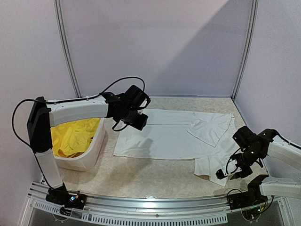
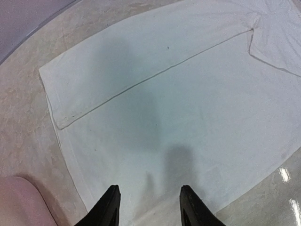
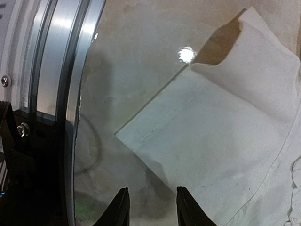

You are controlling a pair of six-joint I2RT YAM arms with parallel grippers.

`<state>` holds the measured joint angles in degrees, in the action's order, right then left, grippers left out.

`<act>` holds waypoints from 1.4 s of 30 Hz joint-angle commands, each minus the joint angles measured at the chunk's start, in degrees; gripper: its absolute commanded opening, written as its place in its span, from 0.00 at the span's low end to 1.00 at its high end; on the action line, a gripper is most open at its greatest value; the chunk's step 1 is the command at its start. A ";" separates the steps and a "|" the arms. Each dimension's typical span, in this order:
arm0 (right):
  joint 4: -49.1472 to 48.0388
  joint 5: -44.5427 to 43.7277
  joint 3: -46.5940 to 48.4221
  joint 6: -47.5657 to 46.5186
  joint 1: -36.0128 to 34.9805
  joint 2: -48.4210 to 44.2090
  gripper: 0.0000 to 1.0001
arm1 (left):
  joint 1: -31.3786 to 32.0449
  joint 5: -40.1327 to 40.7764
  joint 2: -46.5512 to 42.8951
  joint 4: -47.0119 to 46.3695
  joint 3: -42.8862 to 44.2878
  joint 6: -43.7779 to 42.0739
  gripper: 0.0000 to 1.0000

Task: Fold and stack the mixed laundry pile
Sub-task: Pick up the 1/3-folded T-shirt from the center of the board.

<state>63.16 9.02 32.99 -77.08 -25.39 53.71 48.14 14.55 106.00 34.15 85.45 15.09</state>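
Note:
A white T-shirt [image 1: 164, 136] lies spread flat across the table, with one sleeve folded in over its right part. My left gripper [image 1: 137, 120] hovers above the shirt's far left corner. In the left wrist view it [image 2: 149, 203] is open and empty, and the shirt [image 2: 178, 108] fills the frame below it. My right gripper [image 1: 229, 174] hangs over the sleeve at the shirt's near right end. In the right wrist view it [image 3: 151, 206] is open just off the sleeve's hemmed corner [image 3: 155, 141], with nothing between its fingers. Bright yellow shorts [image 1: 75, 135] lie in the basket.
The white plastic basket [image 1: 94, 149] stands at the left, beside the shirt's left edge. A metal rail [image 3: 70, 94] runs along the table's near edge, close to my right gripper. Grey walls close in the back and both sides.

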 commanded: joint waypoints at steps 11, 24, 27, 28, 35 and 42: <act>-6.33 -1.86 -3.76 1.68 -11.81 6.83 0.38 | 0.55 4.32 -3.64 5.09 -2.07 -2.26 0.45; -17.40 -7.65 -10.37 3.99 -15.67 9.74 0.24 | 0.12 5.86 -4.61 7.97 -1.93 -3.62 0.45; -18.95 -8.57 -10.04 5.58 -15.66 9.76 0.07 | 0.11 5.11 -4.01 10.65 -1.00 -4.81 0.46; -17.88 -8.42 -8.89 6.42 -15.66 9.68 0.04 | 0.11 4.72 -3.90 12.14 -0.60 -5.27 0.45; -5.42 -4.85 3.20 12.75 -15.66 3.74 0.00 | -0.92 2.43 -2.97 23.52 -1.20 -1.50 0.45; -1.93 -3.08 4.90 19.82 -15.62 -1.51 0.00 | -1.73 -6.14 -6.04 19.37 -13.31 7.40 0.46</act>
<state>56.69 4.32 37.69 -62.94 -40.62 54.57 47.00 13.15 101.73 52.73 76.84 18.06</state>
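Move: From the right hand, the cuff corner of the T-shirt's near sleeve lies about 2 cm back, 3 cm to the left and 5 cm below; the metal rail is some 7 cm straight behind, and the sleeve flap folded onto the shirt is about 26 cm ahead and 16 cm left. From the left hand, the shirt's near-left hem corner lies roughly 10 cm back, 10 cm left and 13 cm below, with the laundry basket about 28 cm left and 4 cm back. The right hand sinks about 4.5 cm, easing back and left with a small counter-clockwise turn, shuts its half-open fingers on the near sleeve by its cuff corner, then lifts the pinched cloth about 7 cm, also forward and left, undoing the turn. The left hand, its fingers staying open, drifts left and then swings back and down towards the shirt's near-left hem corner, tipping more steeply down, without reaching the cloth. ##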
